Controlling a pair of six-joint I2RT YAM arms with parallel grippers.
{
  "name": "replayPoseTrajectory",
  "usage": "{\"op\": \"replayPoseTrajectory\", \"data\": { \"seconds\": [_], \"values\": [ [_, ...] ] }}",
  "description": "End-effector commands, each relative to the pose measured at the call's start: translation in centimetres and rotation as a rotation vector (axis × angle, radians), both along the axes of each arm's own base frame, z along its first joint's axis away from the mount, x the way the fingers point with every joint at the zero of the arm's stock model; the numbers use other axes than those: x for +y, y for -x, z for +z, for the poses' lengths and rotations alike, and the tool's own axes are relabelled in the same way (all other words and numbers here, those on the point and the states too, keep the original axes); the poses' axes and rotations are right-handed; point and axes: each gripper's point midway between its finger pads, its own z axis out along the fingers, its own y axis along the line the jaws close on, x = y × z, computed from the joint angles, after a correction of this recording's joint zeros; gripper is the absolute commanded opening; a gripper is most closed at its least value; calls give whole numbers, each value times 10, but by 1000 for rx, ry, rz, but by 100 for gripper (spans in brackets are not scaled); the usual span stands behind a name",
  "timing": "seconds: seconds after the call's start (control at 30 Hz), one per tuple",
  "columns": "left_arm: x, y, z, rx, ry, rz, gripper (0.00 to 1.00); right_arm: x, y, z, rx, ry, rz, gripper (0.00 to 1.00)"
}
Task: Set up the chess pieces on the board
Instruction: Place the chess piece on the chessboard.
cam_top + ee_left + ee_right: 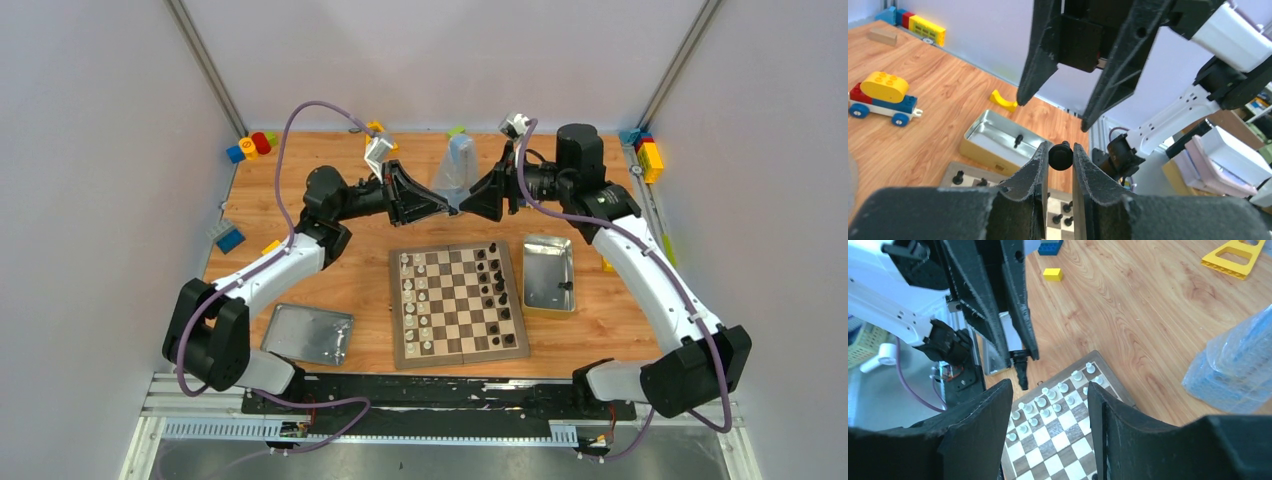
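The board (458,305) lies at the table's front middle, with cream-white chess pieces (415,295) along its left side and black ones (492,285) along its right. Behind the board and above it, the two grippers meet tip to tip. My left gripper (1060,150) is shut on a black chess piece (1060,156), which hangs head down over the board's edge in the right wrist view (1020,372). My right gripper (1049,390) faces it, open and holding nothing. One black piece (1018,140) lies in the silver tin (548,272).
The tin's lid (308,333) lies left of the board. A clear plastic bag (457,165) stands behind the grippers. Toy blocks sit at the back left (252,145), back right (648,155) and left edge (228,238). A yellow curved block (1003,101) lies beyond the tin.
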Motion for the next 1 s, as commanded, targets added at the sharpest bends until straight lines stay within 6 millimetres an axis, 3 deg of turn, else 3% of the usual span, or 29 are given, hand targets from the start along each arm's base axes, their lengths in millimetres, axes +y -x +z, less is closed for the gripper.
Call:
{"op": "replayPoseTrajectory", "data": {
  "seconds": [0.0,0.27,0.53,0.97],
  "values": [
    [3,3,36,-33,142,13,0,7,1,31,35,-106,55,57],
    [3,-1,31,-22,159,27,0,12,15,25,91,-157,145,52],
    [3,-2,30,-27,155,35,0,14,23,22,123,-183,189,40],
    [-3,2,25,-36,138,15,0,18,19,23,151,-195,215,29]
  ]
}}
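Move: The black chess piece is held in the left hand's fingertips, some 2 cm to the right of that hand point and level with it, its narrow end sticking out to the right. From the empty, open right hand it is about 4 cm left, 2 cm back and 1 cm lower. About 30 cm below the right hand, the chessboard's middle lies some 10 cm back and 2 cm left, and the metal tin 4 cm back and 15 cm right. The blue bag stands about 11 cm ahead and 3 cm left, 25 cm lower. The right hand eases some 2 cm back and as far to its left, rising about 1 cm, towards the free end of the chess piece, while its wrist swings and rolls some 15 degrees so the fingers point more squarely left and nearly level, and they close to about half their starting gap around that end. The left hand keeps its pinch on the piece's wide base, lifts it about 2 cm with the fingertips tipping slightly up in the first part, then holds it still for the right fingers. ##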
